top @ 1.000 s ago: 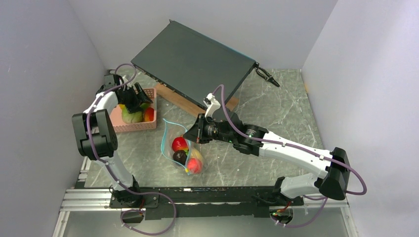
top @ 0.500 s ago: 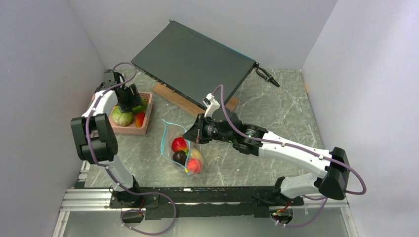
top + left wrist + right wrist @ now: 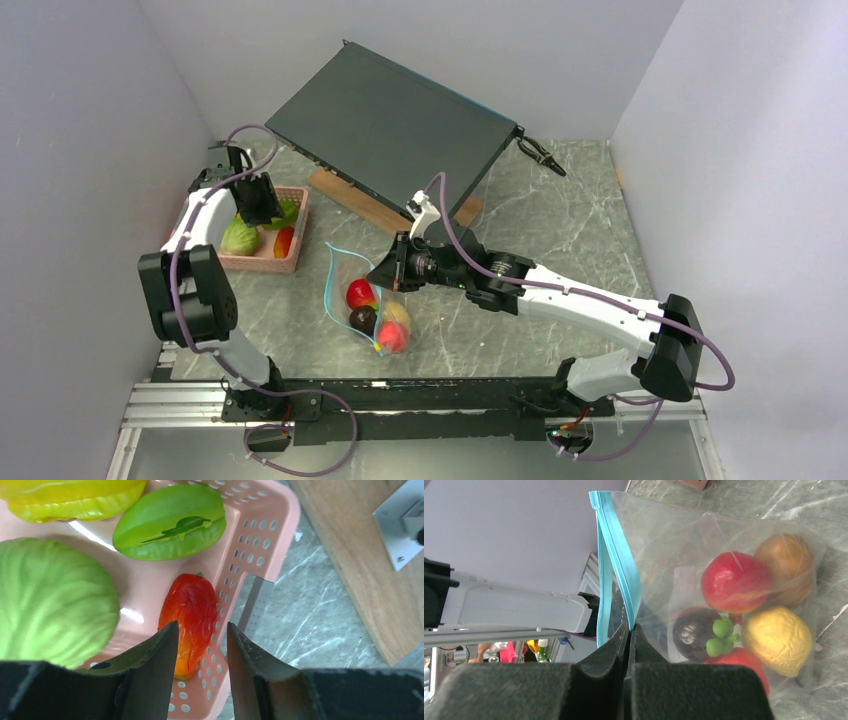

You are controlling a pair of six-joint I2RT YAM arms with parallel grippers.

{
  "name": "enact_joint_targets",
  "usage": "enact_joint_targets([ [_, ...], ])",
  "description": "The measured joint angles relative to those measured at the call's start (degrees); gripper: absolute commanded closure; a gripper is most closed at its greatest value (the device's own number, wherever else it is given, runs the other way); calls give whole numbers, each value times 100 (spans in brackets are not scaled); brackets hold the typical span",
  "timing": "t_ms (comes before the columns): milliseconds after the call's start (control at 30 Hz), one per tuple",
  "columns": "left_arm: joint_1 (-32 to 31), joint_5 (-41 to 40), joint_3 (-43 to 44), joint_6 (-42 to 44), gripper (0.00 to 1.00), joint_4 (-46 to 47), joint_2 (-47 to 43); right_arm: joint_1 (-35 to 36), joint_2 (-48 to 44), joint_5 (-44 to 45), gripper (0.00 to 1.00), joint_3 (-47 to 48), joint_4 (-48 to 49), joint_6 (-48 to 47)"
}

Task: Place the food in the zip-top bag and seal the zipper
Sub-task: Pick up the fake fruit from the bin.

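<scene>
The zip-top bag lies mid-table, clear, with several pieces of food inside: a red fruit, an orange one, a yellow one and a dark purple one. My right gripper is shut on the bag's mouth edge, holding one side of the teal zipper up so the mouth gapes. My left gripper hangs open over the pink basket, its jaws above the inside of the basket beside a red-orange fruit. A green fruit, a yellow one and a cabbage also lie in the basket.
A large dark flat box leans on a wooden plank behind the bag. A black tool lies at the back right. Walls close in on the left, right and rear.
My left gripper's jaws have narrowed and it has moved a little left over the basket. The basket has shifted a little left. The right gripper and bag have stayed put.
</scene>
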Motion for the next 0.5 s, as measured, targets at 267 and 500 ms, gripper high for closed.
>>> enact_joint_targets([
  [267,-11,-11,157,125,38,-365,758,9,4,9,100,0,2,2],
  [500,-13,-15,282,136,31,-549,1145,13,2,11,100,0,2,2],
])
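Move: Almost straight below the left hand, about 10 cm down, lies the red pepper, 2 cm to its right and 1 cm back. The green pepper sits 6 cm ahead of the left hand and the cabbage 8 cm to its left, level fore and aft, both about as far down. From the right hand the red pepper is roughly 20 cm ahead, 24 cm to the left and 23 cm lower. Sinking about 7 cm into the bin towards the red pepper, the left hand eases back a little as its fingers tip some 15 degrees closer to straight down. Meanwhile the fingers open from under half to about two thirds, one coming to each side of the red pepper, between the cabbage and the bin's right wall; no grip yet. ##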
